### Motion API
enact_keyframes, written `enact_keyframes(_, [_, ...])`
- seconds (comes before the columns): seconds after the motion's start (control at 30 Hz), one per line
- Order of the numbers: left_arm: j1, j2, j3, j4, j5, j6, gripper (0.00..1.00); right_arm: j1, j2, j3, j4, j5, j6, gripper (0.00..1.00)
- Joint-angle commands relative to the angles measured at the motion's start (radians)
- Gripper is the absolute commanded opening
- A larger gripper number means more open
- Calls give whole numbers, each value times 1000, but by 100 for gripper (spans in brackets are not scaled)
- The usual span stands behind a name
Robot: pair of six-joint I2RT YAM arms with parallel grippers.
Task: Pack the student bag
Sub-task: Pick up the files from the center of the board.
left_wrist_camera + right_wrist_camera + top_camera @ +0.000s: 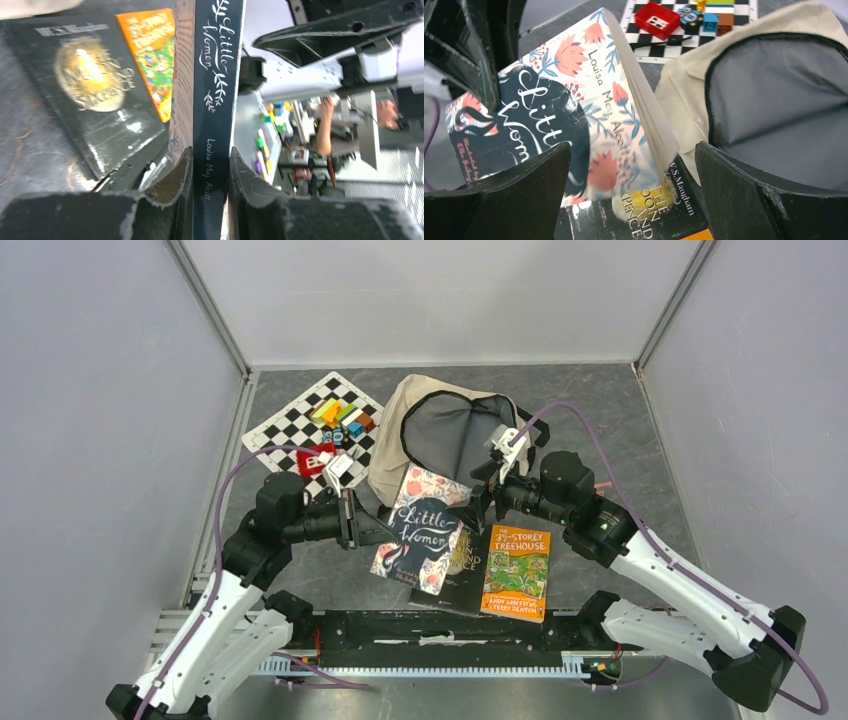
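Observation:
The student bag point(440, 430) lies at the back centre, cream canvas with its mouth open and grey lining point(774, 100) showing. My left gripper point(362, 531) is shut on the spine of the "Little Women" book point(217, 75), which it holds tilted up off the table just in front of the bag point(425, 525). Under it lies a black book, "The Moon and Sixpence" point(464, 572). An orange book point(517, 573) lies flat beside that one. My right gripper point(631, 150) hangs open at the raised book's right edge, in front of the bag, holding nothing.
A checkered mat point(290, 425) at the back left carries several coloured blocks point(342, 416) and a red box point(656, 20). Grey walls close in the left, right and back. The arms' base rail point(440, 640) runs along the near edge.

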Motion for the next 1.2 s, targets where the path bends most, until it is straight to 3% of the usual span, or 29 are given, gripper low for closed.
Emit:
enact_keyframes(0.0, [-4, 42, 140, 60, 324, 115, 2, 1, -1, 103, -151, -172, -143, 98])
enact_keyframes(0.2, [-30, 109, 216, -87, 437, 283, 2, 1, 52, 197, -309, -271, -190, 98])
enact_keyframes(0.57, [-112, 203, 292, -82, 461, 375, 2, 2, 97, 188, -277, -454, -116, 97])
enact_keyframes(0.83, [-132, 250, 334, -78, 475, 421, 2, 1, 94, 143, -234, -558, -65, 63])
enact_keyframes(0.9, [-133, 256, 341, -90, 475, 436, 2, 0, 86, 139, -235, -561, -63, 49])
enact_keyframes(1.07, [-134, 274, 364, -157, 435, 503, 2, 1, 65, 132, -234, -539, -49, 3])
enact_keyframes(1.17, [-133, 282, 374, -157, 382, 519, 2, 1, 52, 127, -233, -462, -33, 0])
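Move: The left gripper already holds the Little Women book by its spine; the book's middle is about 6 cm to that hand's right, 1 cm ahead and 2 cm lower. From the open right gripper the same middle lies roughly 7 cm back, 9 cm left and 4 cm below. Far beneath on the table, some 24 cm down, counted from the right hand: the black Moon and Sixpence book 11 cm back and 5 cm left, the Treehouse book 12 cm back and 10 cm right; the open bag 18 cm ahead, 3 cm left, about 22 cm down. Swing the open right gripper back about 10 cm and turn it some 30 degrees counter-clockwise until its jaws straddle the free, page-side edge of Little Women, then close them and pinch that edge. Meanwhile, keep the left grip on the spine and draw the book back and up, slightly right, turning clockwise by about as much to present the edge. ##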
